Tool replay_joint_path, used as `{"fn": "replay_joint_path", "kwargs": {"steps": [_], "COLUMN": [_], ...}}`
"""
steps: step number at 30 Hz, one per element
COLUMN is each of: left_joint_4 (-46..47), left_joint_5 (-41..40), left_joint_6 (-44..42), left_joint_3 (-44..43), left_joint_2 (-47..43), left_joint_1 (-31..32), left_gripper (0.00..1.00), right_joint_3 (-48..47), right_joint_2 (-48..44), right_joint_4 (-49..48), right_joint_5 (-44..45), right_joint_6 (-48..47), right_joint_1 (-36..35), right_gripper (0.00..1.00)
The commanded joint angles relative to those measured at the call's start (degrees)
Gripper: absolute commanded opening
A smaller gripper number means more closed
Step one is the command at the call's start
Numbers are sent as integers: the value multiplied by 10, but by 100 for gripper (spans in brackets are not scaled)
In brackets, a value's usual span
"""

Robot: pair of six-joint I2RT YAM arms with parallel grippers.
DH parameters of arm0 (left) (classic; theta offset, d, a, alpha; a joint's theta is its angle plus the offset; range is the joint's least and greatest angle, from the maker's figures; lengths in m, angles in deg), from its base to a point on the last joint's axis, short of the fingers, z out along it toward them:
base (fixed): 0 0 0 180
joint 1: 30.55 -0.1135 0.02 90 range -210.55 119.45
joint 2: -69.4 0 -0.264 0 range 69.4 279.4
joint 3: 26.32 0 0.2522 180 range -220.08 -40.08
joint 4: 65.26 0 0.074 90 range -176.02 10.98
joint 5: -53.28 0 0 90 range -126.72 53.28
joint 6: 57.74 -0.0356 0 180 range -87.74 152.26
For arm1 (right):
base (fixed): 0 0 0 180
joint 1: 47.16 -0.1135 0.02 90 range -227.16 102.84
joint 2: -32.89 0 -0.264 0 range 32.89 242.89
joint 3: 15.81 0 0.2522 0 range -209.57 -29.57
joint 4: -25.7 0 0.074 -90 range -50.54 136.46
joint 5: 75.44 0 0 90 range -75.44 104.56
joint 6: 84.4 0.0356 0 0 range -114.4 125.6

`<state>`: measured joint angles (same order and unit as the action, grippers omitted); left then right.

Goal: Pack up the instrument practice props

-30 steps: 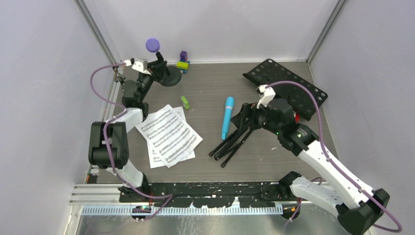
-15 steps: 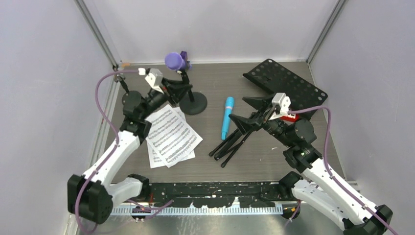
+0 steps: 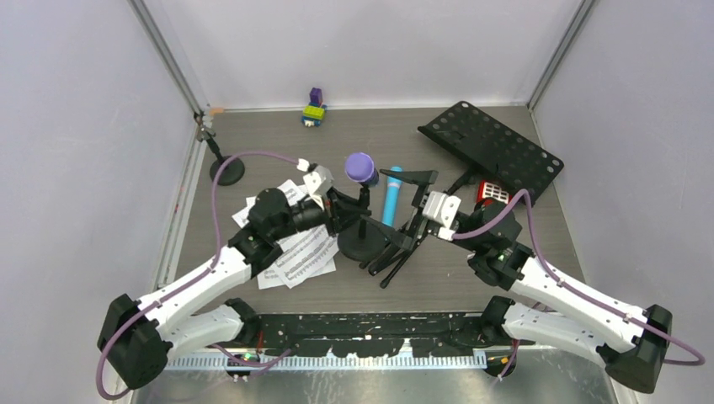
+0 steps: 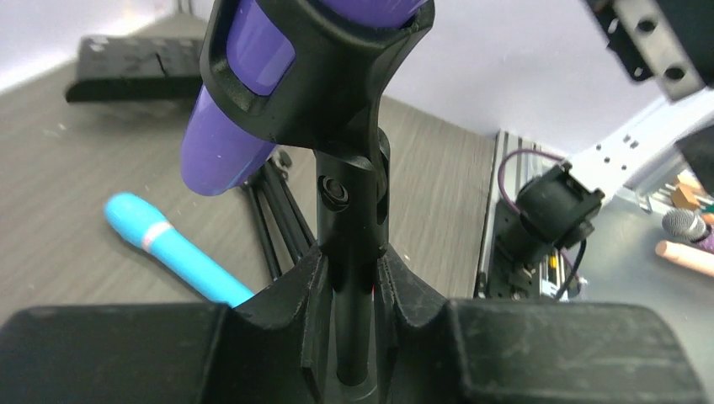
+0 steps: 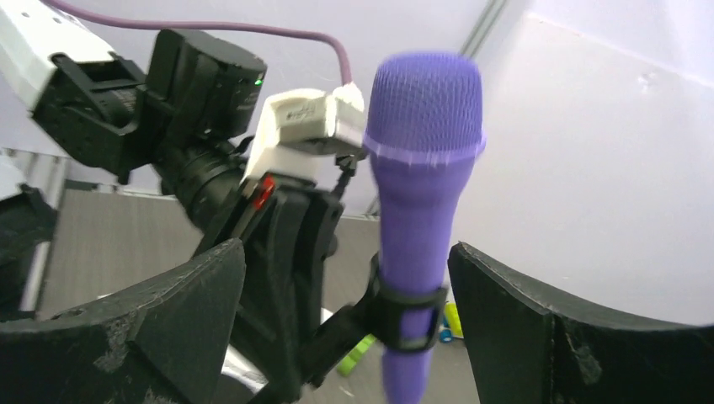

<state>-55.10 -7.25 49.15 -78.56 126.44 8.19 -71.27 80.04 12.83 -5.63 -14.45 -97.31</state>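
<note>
My left gripper (image 3: pixel 343 217) (image 4: pixel 354 295) is shut on the stem of a black round-based mic holder (image 3: pixel 362 242) whose clip carries the purple microphone (image 3: pixel 360 168) (image 5: pixel 425 168). The holder is held up over mid-table. Facing it from the right, my right gripper (image 3: pixel 410 210) (image 5: pixel 347 252) is open, and in its wrist view the purple microphone appears between the fingers, untouched. The cyan microphone (image 3: pixel 392 202) (image 4: pixel 173 252) lies flat just behind. The rack's tripod legs (image 3: pixel 394 259) lie below it, with the perforated rack plate (image 3: pixel 497 151) at back right. White sheet-music pages (image 3: pixel 299 252) lie under my left arm.
A second mic holder (image 3: pixel 226 168) stands at the left edge. A red block with a white grid (image 3: pixel 491 192) sits by the rack plate. Stacked toy bricks (image 3: pixel 314 109) are against the back wall. Walls close in the left, back and right sides.
My left arm has carried the holder with the purple microphone from the back left corner to mid-table. My right arm swung left toward it, jaws opening slightly wider.
</note>
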Motion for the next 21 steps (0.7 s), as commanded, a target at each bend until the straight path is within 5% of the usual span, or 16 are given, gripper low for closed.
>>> {"fn": "replay_joint_path", "kwargs": {"steps": [1, 10, 19, 21], "left_joint_4": [65, 74, 70, 70], "left_joint_5": [-53, -65, -65, -64], "left_joint_6": [-13, -18, -28, -29], "left_joint_3": [10, 23, 28, 29], "left_joint_2": [-7, 4, 3, -2], "left_joint_1": [30, 62, 86, 88], "left_gripper": [0, 0, 0, 0], "right_joint_3": [-21, -29, -62, -66], "right_joint_2": [8, 15, 58, 66], "right_joint_4": [-53, 5, 11, 14], "right_joint_5": [94, 112, 107, 108], "right_joint_6": [-112, -141, -140, -142], "right_joint_1": [-31, -34, -35, -35], "right_gripper": [95, 92, 71, 60]}}
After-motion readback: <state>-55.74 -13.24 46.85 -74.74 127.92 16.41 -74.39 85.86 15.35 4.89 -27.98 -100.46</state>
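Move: The open right gripper's target, the purple microphone, stands roughly 6 cm ahead and 4 cm to its left, about level. From the left gripper, which already holds the stand's stem, that microphone is about 8 cm above and 1 cm ahead. The blue microphone lies on the table some 13 cm ahead and 8 cm to the right of the left gripper; the folded tripod is 3 cm ahead and 12 cm right of it, both some 26 cm lower. Bring the right gripper forward about 3.5 cm to the purple microphone, turning it some 10 degrees clockwise, then edge left and slightly down while its wide-open fingers start closing around the head and neck. Meanwhile keep the left grip on the stem and lower the stand about 4 cm, most of it early, easing back and right a couple of centimetres towards the right gripper. ##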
